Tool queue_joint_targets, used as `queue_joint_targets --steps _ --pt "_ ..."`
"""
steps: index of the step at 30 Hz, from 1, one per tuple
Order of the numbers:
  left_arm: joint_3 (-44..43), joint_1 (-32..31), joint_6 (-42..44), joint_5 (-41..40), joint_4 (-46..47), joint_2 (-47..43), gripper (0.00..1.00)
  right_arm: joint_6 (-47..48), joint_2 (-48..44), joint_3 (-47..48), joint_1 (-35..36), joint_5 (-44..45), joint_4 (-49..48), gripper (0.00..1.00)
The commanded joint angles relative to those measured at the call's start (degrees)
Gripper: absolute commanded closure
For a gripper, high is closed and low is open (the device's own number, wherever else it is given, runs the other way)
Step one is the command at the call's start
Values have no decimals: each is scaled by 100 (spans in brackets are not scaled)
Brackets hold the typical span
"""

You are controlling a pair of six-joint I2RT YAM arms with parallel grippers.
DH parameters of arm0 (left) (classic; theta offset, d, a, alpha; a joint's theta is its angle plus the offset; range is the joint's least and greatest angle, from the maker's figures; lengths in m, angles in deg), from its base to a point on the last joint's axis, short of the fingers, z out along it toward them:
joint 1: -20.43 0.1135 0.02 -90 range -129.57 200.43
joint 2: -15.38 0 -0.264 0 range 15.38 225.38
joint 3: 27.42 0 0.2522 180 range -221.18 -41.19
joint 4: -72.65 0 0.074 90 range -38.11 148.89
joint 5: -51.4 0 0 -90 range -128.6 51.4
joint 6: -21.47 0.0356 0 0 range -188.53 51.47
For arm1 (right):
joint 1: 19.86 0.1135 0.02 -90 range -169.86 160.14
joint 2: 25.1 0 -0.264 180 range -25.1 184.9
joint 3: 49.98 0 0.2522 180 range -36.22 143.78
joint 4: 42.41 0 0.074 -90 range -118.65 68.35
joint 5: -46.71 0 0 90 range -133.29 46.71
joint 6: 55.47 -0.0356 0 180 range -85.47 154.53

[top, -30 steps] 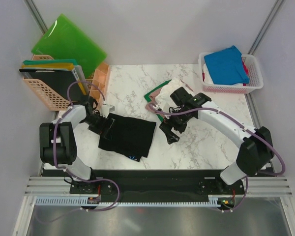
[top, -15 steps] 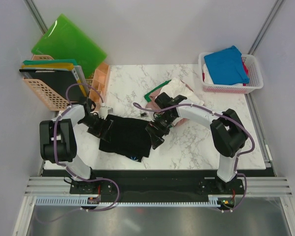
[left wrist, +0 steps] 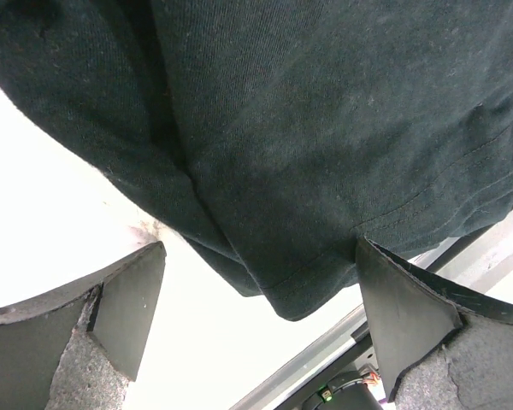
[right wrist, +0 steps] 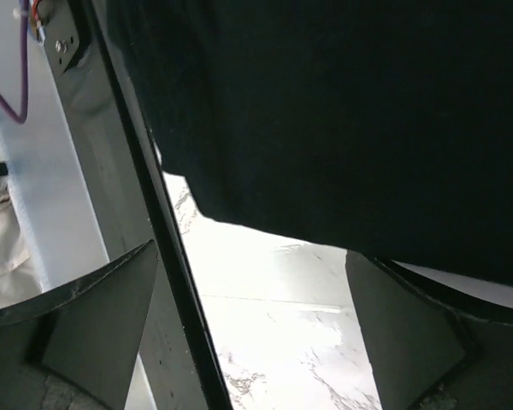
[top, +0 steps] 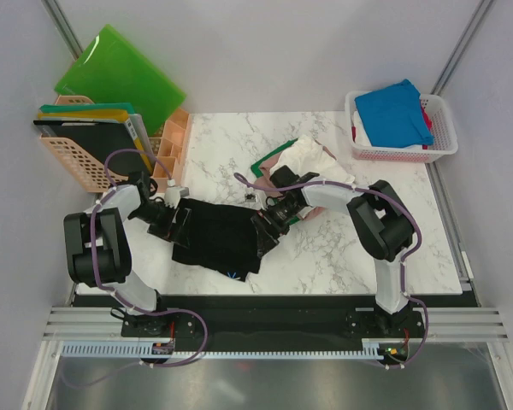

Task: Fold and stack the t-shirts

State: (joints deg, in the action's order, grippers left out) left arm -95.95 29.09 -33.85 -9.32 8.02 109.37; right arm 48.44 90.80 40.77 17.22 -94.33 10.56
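A black t-shirt (top: pixel 221 239) lies partly folded on the marble table (top: pixel 342 248). My left gripper (top: pixel 173 224) is open at its left edge; in the left wrist view a hemmed corner of the shirt (left wrist: pixel 325 128) hangs between the fingers (left wrist: pixel 128 307) of this gripper (left wrist: pixel 261 316). My right gripper (top: pixel 265 231) is open at the shirt's right edge; in its wrist view the black cloth (right wrist: pixel 342 111) fills the top, above the gripper (right wrist: pixel 256 333). A pile of white, pink and green t-shirts (top: pixel 308 158) lies behind. A blue t-shirt (top: pixel 393 111) tops the white basket (top: pixel 449 128).
An orange basket (top: pixel 85 162) holding flat boards stands at the back left, with bright green plastic boards (top: pixel 120 77) leaning behind it. A small orange bin (top: pixel 175 137) sits beside it. The black frame rail (top: pixel 265 307) runs along the table's near edge.
My right arm has swung left from beside the shirt pile to the black shirt's right edge. The left gripper has shifted slightly along the shirt's left edge. Both stay open.
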Motion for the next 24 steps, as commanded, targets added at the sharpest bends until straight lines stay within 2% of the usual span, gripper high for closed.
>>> queue_joint_targets --steps 1,12,24 --pt "71 47 224 122 51 13 0 -626 -445 -193 -139 305 -1089 2" --pt "-113 47 241 430 95 497 0 -820 -76 -97 -482 227 -1169 2" --pt "-201 39 153 438 121 646 0 -1109 609 571 -482 -107 -1265 2"
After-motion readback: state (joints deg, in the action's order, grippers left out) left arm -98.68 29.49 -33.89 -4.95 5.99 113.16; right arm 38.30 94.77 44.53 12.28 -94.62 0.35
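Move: The black t-shirt's right edge runs just under the right gripper, its middle about 2 cm ahead and some 2 cm lower; the shirt's far right corner is roughly 10 cm ahead. The pile of light clothes is centred about 18 cm ahead and 10 cm to the right. For the left gripper, the shirt's left edge is right at its fingers, and that right edge lies about 23 cm to its right. Slide the right gripper forward about 6.5 cm, almost level, along the black shirt's right edge towards its far right corner, turning it some 10 degrees clockwise and easing about 1 cm left towards the cloth at the end. Keep the fingers wide open, the forward one reaching under the edge. Keep the left gripper open at the left edge, nudging it about 1 cm right. ##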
